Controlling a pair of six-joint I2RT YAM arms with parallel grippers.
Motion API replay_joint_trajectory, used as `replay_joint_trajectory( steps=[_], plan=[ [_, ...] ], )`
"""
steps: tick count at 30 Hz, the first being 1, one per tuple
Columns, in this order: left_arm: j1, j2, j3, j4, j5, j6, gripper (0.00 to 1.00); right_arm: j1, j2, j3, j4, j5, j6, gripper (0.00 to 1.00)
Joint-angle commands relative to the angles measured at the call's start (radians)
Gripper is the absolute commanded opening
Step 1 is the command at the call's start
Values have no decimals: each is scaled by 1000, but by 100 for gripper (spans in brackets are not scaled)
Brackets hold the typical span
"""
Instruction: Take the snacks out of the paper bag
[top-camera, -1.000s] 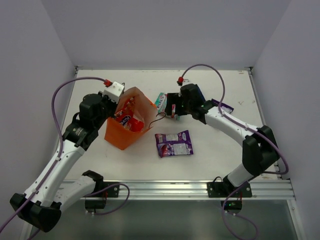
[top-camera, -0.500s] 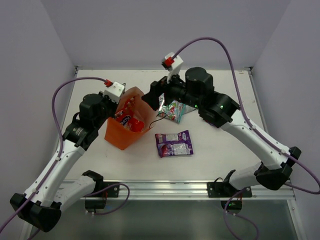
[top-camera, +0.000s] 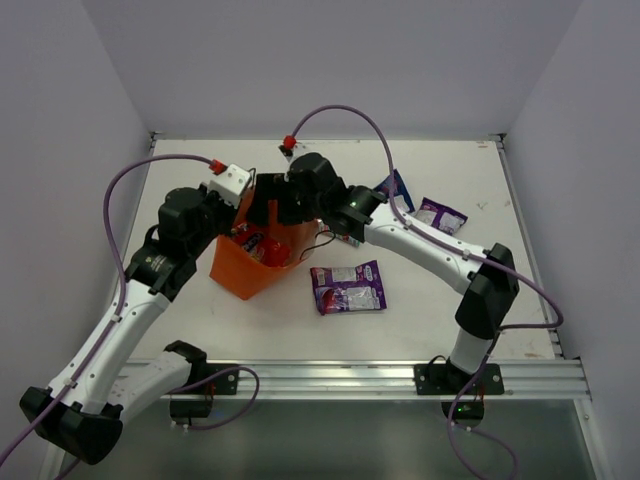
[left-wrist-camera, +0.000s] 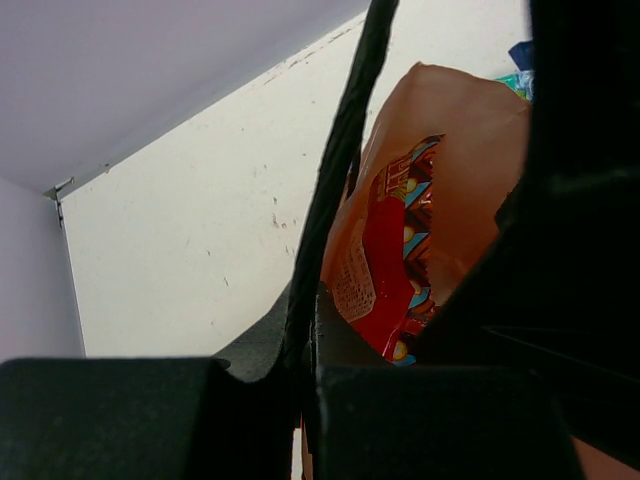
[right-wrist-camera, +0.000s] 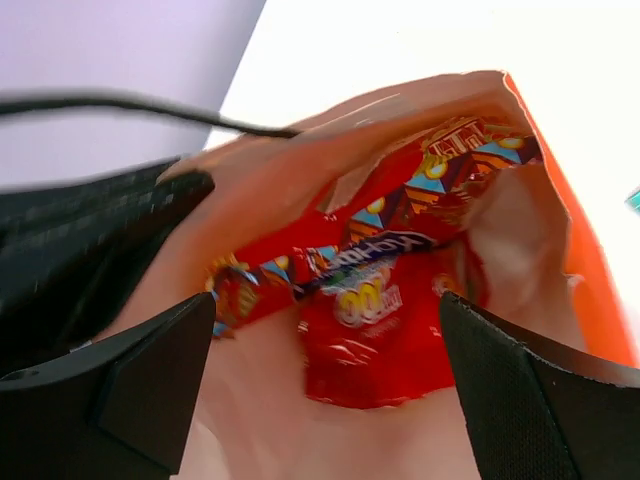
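Note:
The orange paper bag (top-camera: 245, 275) stands left of centre, mouth up. My left gripper (top-camera: 233, 216) is shut on its left rim; in the left wrist view the jaws (left-wrist-camera: 308, 330) meet on the bag's edge (left-wrist-camera: 470, 150), with a red snack (left-wrist-camera: 385, 250) just inside. My right gripper (top-camera: 272, 213) hangs open over the bag's mouth. Its fingers (right-wrist-camera: 150, 380) stand wide on either side of two red-orange snacks (right-wrist-camera: 370, 320) lying in the bag's pale inside (right-wrist-camera: 250, 420). A purple snack (top-camera: 348, 287) lies on the table right of the bag.
A blue packet (top-camera: 395, 187) and another purple packet (top-camera: 440, 214) lie at the back right of the white table (top-camera: 180, 330). Side walls close in the table. A loop handle (top-camera: 318, 238) sticks out from the bag's right side.
My right arm left the teal-green packet on the table, rose and swung left over the bag's mouth, jaws opening wider. The left arm and bag stayed put.

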Motion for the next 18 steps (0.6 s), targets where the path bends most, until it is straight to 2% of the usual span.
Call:
replay_joint_trajectory(
  steps=[1, 5, 8, 11, 12, 13, 16, 18],
  plan=[
    [0, -41, 39, 123, 28, -12, 0, 7, 36, 49, 74, 41, 234, 96],
    [0, -46, 36, 115, 34, -15, 0, 7, 139, 78, 78, 41, 295, 96],
    [0, -52, 36, 109, 43, -17, 0, 7, 180, 79, 94, 41, 323, 91],
    [0, -59, 32, 106, 36, -17, 0, 7, 178, 28, 179, 11, 326, 70],
    [0, -61, 29, 106, 32, -17, 0, 7, 165, 8, 205, 6, 324, 52],
    [0, -62, 26, 107, 29, -15, 0, 7, 158, -1, 218, -8, 308, 39],
    [0, -64, 16, 106, 11, -17, 0, 7, 93, -40, 258, -15, 269, 7],
    [0, -66, 13, 107, -7, -17, 0, 7, 53, -53, 268, -17, 252, 1]
  ],
)
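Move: The long red snack packet leans in the open paper bag about 8 cm below the right hand, some 3 cm ahead and 4 cm to its left. A second red packet lies deeper, 12 cm down, 2 cm ahead and 3 cm left. The bag's free handle is about 10 cm right and 4 cm back. From the left hand, the long packet is some 3 cm ahead, 2 cm right and 9 cm below. The right fingers pinch the long red packet's upper edge inside the bag: wide open, they sink about 6 cm and slide some 4 cm left and a little forward, tipping down 10 degrees or so, then snap almost shut at the bottom and stay there. The left hand keeps its closed grip on the bag's rim and handle, holding the mouth open. ##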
